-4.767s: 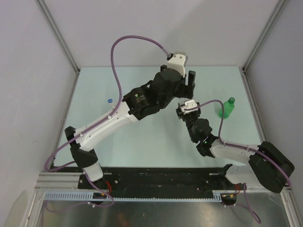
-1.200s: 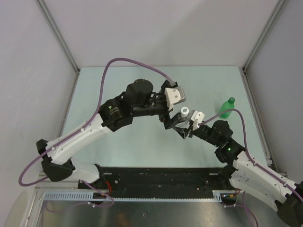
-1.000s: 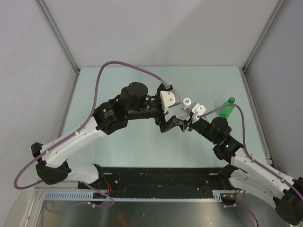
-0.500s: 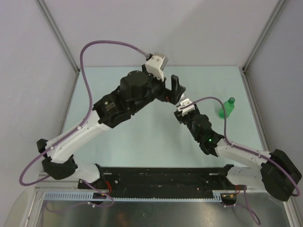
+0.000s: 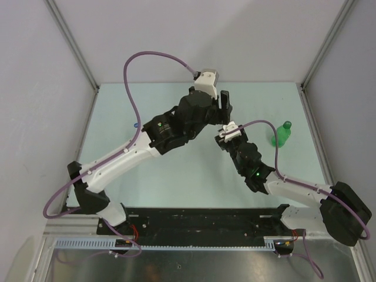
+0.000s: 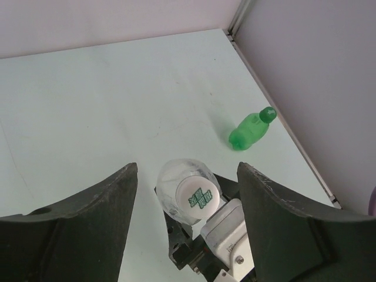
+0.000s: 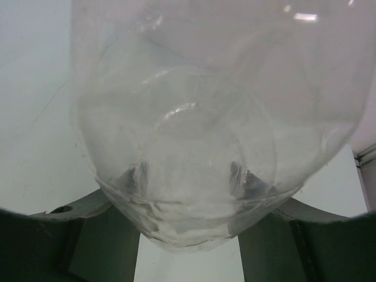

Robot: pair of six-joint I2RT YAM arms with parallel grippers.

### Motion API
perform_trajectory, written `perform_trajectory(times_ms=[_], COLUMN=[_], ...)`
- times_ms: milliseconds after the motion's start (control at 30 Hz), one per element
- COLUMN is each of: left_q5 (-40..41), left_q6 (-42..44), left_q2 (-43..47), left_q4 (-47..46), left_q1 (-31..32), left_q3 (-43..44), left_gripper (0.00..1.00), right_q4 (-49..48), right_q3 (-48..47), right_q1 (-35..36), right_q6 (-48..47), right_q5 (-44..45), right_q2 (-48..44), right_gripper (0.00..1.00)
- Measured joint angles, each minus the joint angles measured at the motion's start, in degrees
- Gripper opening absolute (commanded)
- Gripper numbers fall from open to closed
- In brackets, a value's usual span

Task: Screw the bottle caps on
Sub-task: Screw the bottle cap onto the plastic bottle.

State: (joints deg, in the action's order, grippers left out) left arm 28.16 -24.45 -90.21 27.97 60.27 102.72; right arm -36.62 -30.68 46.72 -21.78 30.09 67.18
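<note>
A clear ribbed bottle (image 6: 176, 188) stands upright in my right gripper (image 7: 191, 218), which is shut on its lower body. A white cap (image 6: 200, 197) with a green logo sits on its neck. My left gripper (image 6: 187, 176) hangs above it, open, one finger on each side of the cap with a gap on both sides. In the top view my left gripper (image 5: 223, 111) covers that bottle, and my right gripper (image 5: 228, 140) is just below it. A green bottle (image 5: 282, 134) with a green cap (image 6: 268, 113) stands apart at the right.
The green bottle (image 6: 251, 129) is close to the right wall's rail (image 5: 317, 129). A small blue round thing (image 5: 136, 124) shows on the left of the pale table (image 5: 176, 176), partly behind my left arm. The back wall is near.
My left wrist has swung from beside the clear bottle to above it, its fingers now either side of the cap. My right arm has kept hold of the bottle.
</note>
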Motion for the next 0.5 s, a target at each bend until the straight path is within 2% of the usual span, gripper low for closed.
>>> perform_trajectory(times_ms=[133, 300, 500], left_q5=[1.86, 2.38, 3.26], left_q6=[0.02, 0.07, 0.04], left_q2=[-0.76, -1.75, -1.84], left_q4=[0.02, 0.02, 0.02], left_q1=[1.42, 2.25, 2.27], left_q3=[0.00, 0.00, 0.00], left_gripper=[0.69, 0.57, 0.49], right_q4=[0.11, 0.33, 0.72], right_q3=[-0.22, -0.96, -1.18], right_q1=[0.07, 0.11, 0.35], right_q6=[-0.20, -0.39, -0.39], right_q5=[0.92, 1.88, 2.32], right_q2=[0.02, 0.07, 0.07], right_gripper=[0.00, 0.00, 0.00])
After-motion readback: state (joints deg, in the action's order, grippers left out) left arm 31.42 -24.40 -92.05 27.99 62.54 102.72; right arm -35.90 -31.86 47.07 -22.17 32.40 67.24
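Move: The white bottle cap on the clear plastic bottle sits about 2 cm below the left fingers' midpoint and 1 cm to its right, level fore and aft. The clear bottle's body is beneath the cap, its middle some 10 cm below the left hand and 1 cm to its right, level fore and aft. The green bottle stands roughly 12 cm ahead, 25 cm right and 27 cm lower. From the right hand, the cap is about 15 cm up and 2 cm left, level fore and aft. Bring the left gripper down and to the right about 1.5 cm, easing back very slightly, so its open fingers come astride the white cap. Then hold that place and go on closing them from roughly three-quarters to half open, without turning the wrist. Keep the clear bottle gripped in the right hand, which rises barely half a centimetre. ##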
